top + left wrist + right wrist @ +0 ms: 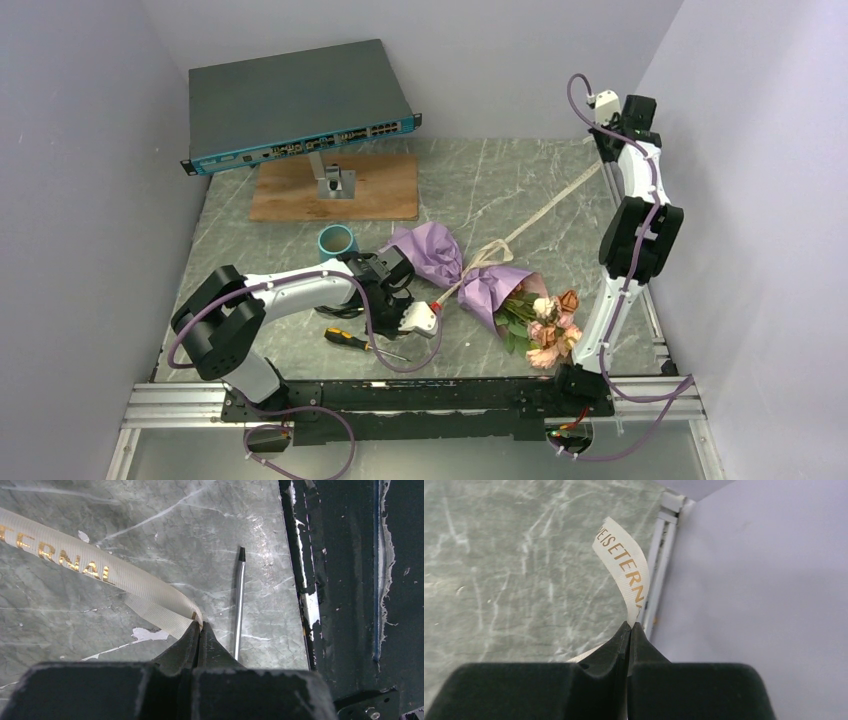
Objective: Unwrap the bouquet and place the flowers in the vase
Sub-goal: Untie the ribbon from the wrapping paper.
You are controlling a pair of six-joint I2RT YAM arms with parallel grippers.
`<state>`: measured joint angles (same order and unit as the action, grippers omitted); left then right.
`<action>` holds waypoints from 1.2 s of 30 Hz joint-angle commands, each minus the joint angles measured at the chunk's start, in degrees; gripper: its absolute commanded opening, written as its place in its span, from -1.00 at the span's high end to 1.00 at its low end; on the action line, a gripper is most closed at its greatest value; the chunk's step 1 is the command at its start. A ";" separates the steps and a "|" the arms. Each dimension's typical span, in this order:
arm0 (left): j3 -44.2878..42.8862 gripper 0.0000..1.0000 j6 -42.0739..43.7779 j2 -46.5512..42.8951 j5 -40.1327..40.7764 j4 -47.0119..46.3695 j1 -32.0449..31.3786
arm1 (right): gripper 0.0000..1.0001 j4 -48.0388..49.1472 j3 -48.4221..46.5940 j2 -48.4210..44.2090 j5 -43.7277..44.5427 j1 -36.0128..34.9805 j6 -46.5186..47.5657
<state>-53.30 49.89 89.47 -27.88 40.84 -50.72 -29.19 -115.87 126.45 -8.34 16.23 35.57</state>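
The bouquet (492,288) lies on its side mid-table, its purple paper pinched at the waist by a cream printed ribbon (545,210). The flowers (548,325) stick out of the wrap toward the near right, pink, peach and rust. The teal vase (337,241) stands upright just left of the wrap. My left gripper (433,307) (201,626) is shut on one ribbon end (100,572) low over the table. My right gripper (600,160) (630,625) is shut on the other ribbon end (624,565), at the far right near the wall. The ribbon runs taut between them through the knot.
A screwdriver (352,340) (239,605) lies near the front edge beside my left gripper. A wooden board (380,190) with a small metal stand sits at the back, under a network switch (295,105). Walls close in on both sides, and a metal rail (400,395) runs along the front.
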 commanded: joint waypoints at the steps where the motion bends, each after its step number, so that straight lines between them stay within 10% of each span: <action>1: 1.00 1.00 0.25 -0.99 -0.64 5.53 -0.51 | 1.00 7.30 -6.50 1.57 4.61 2.66 3.21; 27: 1.90 0.94 -3.33 -3.39 2.53 2.88 -0.46 | 1.00 7.77 -11.80 4.32 5.03 4.92 3.34; 32: -2.53 -0.05 -9.11 -5.37 2.89 -4.91 -0.47 | 0.18 1.18 -6.03 0.16 -5.62 4.36 1.82; 36: -6.99 -0.27 -15.95 -3.66 3.48 -10.57 -0.44 | -0.54 -6.31 -0.60 -4.42 -14.96 3.12 2.58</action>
<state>-54.76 41.85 86.08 -24.47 38.50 -50.87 -27.44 -120.27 129.49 -11.94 20.36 37.85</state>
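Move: Each hand already grips a tail of the ribbon. Its knot on the purple wrapping paper lies about 17 cm right of the left hand, 12 cm ahead and nearly level. The screwdriver's middle is some 6 cm left of the left hand, 3 cm back. From the right hand, the knot is roughly 30 cm left, 29 cm back and 11 cm lower; the flowers are 8 cm left, 40 cm back. Right hand pulls its tail about 7 cm right and up from the knot, left holding; both open, releasing. ##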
